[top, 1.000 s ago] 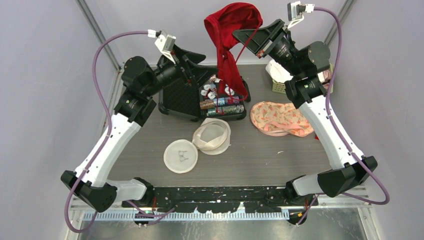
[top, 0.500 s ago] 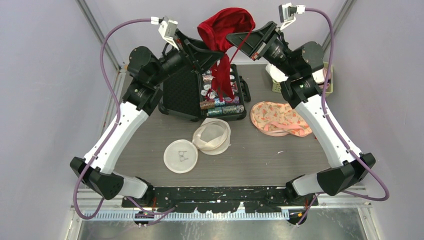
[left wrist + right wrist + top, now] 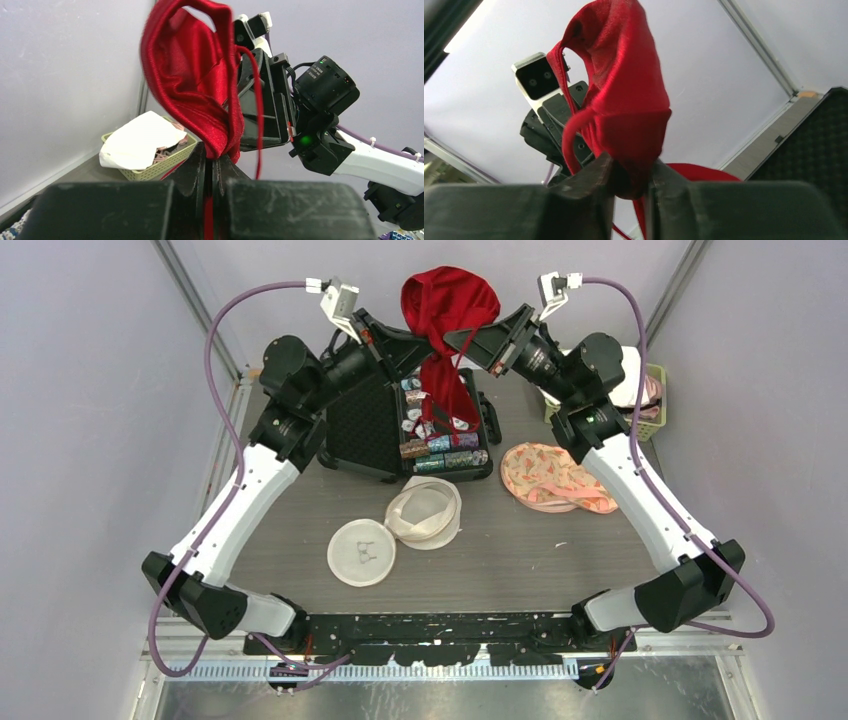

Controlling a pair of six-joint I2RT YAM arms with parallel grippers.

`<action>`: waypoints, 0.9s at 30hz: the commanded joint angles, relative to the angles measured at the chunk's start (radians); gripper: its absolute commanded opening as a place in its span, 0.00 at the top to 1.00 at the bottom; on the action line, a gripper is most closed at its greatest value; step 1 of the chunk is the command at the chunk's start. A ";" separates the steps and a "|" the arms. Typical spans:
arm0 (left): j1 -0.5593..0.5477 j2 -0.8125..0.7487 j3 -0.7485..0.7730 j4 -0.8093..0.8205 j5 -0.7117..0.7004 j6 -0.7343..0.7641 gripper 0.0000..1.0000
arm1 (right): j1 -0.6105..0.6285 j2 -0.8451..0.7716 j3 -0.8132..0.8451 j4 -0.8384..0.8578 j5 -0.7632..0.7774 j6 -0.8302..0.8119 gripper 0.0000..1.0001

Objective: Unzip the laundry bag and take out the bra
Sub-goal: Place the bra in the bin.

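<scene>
The red bra [image 3: 448, 302] hangs high above the back of the table, its straps trailing down. My left gripper [image 3: 428, 342] is shut on the bra's lower edge; in the left wrist view the red fabric [image 3: 192, 90] is pinched between the closed jaws of that gripper [image 3: 212, 159]. My right gripper [image 3: 450, 337] meets it from the other side. Its jaws stand parted, with a bunch of the bra [image 3: 624, 95] lodged in the gap of the right gripper [image 3: 631, 175]. The round white laundry bag [image 3: 425, 512] lies unzipped on the table, its flap [image 3: 361, 553] folded out beside it.
An open black case [image 3: 345, 455] with small colourful items sits under the bra. A peach patterned garment [image 3: 555, 475] lies at the right. A green basket [image 3: 652, 400] holding white cloth stands at the back right, and the basket [image 3: 145, 167] also shows in the left wrist view.
My left arm has risen to the bra and its jaws have shut on it. The right gripper's jaws have parted. The bra has shifted left.
</scene>
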 commanded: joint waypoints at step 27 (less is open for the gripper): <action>-0.001 -0.130 -0.113 -0.328 0.528 0.644 1.00 | -0.349 -0.081 0.190 -1.074 -0.416 -0.965 0.01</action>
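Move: The bra hangs between both hands; from the right hand its middle is about 3 cm left, level in depth and height. The bin lies roughly 22 cm ahead of the left hand, 38 to its right and 48 below. Counted from the left hand, some 50 cm down, the chip case is 14 ahead and 2 right, the laundry bag 6 back and 2 left, the floral case 1 ahead and 28 right. Right releases the bra, swinging 18 cm down-right; left, still pinching, brings it 8 cm down and back. ##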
